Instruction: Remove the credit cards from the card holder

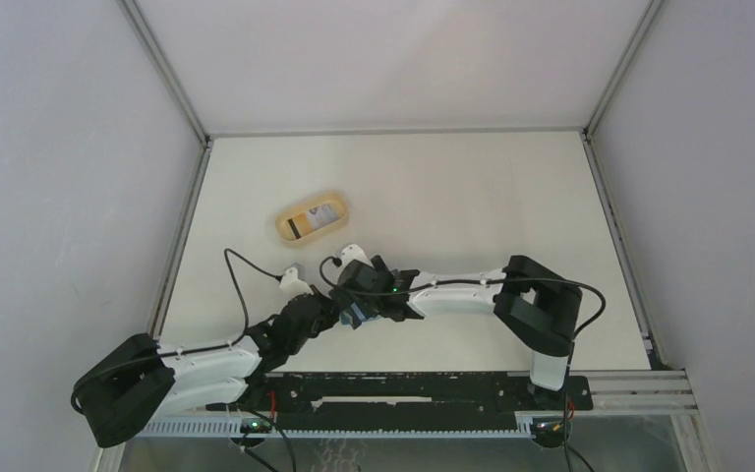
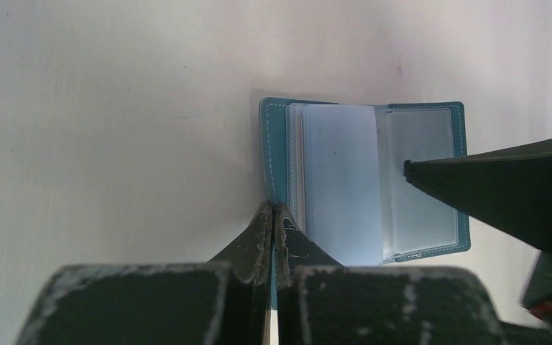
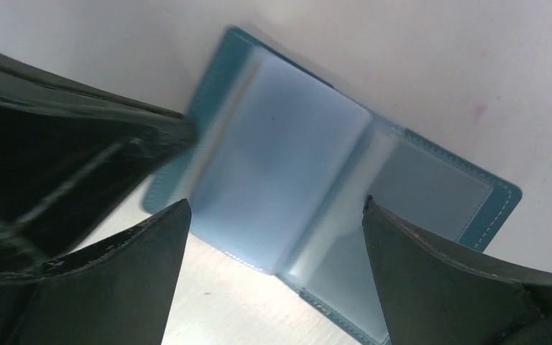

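Note:
The teal-blue card holder (image 2: 420,136) lies open on the white table, its clear inner sleeves (image 3: 280,165) spread flat. My left gripper (image 2: 273,208) is shut on the near edge of the holder's left cover, a strip of teal showing between the jaws. My right gripper (image 3: 274,203) hangs open just above the holder, one finger over each half. From above, both grippers meet over the holder (image 1: 354,317) and hide most of it. A credit card (image 1: 317,216) with a dark stripe lies in the tan dish. I see no card in the sleeves.
The tan oval dish (image 1: 287,228) stands on the table behind and to the left of the grippers. Grey walls close in the table on three sides. The arms' mounting rail (image 1: 403,388) runs along the near edge.

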You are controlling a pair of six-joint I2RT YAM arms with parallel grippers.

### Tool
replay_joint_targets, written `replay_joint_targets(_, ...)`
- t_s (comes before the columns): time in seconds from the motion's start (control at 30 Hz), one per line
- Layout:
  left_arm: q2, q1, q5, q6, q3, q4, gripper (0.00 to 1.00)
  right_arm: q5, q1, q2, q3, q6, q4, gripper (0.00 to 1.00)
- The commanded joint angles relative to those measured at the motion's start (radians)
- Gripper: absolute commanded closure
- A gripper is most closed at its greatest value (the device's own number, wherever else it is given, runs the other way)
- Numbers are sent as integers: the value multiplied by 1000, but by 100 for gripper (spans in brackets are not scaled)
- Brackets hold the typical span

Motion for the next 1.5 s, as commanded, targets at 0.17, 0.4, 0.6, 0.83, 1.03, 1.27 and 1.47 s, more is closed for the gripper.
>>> replay_joint_targets(0.17,11,-5,-26,20,31,-4,100,111,45,85,45,0,-35,2)
replay_joint_targets(0.4,17,-5,-35,11,27,-3,100,240,64,100,44,-58,-123,1)
replay_joint_targets(0.6,21,-5,-45,6,30,-13,100,300,63,58,44,-82,-166,0)
replay_joint_targets(0.83,16,-8,-56,3,28,-22,100,321,59,2,16,-98,-187,0)
replay_joint_targets(1.03,16,-10,-60,3,30,-21,100,342,36,-19,-27,-98,-200,0)
replay_joint_targets(1.27,17,-12,-60,3,30,-22,100,425,13,-27,-41,-110,-227,0)
replay_joint_targets(1.47,5,-14,-63,4,29,-34,100,452,-53,-72,-61,-108,-220,0)
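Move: The stack of clear card sleeves in the opened card holder lies some 3 cm ahead, 3 cm left and 3 cm below my right hand. The holder's right cover lies about 2 cm ahead and 4 cm right of that hand, and the tan tray about 22 cm ahead and 12 cm left. From my left hand, shut on the holder's left edge, the stack is roughly 4 cm right and 1 cm ahead, at nearly the same height. My left hand keeps its pinch on the holder's left edge and stays put. With its fingers wide open, my right hand dips about 2 cm onto the sleeves, then sweeps right some 8 cm, drifting forward near the end, its near fingertip bearing on a sleeve and dragging it over towards the right cover. The wrist rolls about 25 degrees, turning the fingers away from the left. ##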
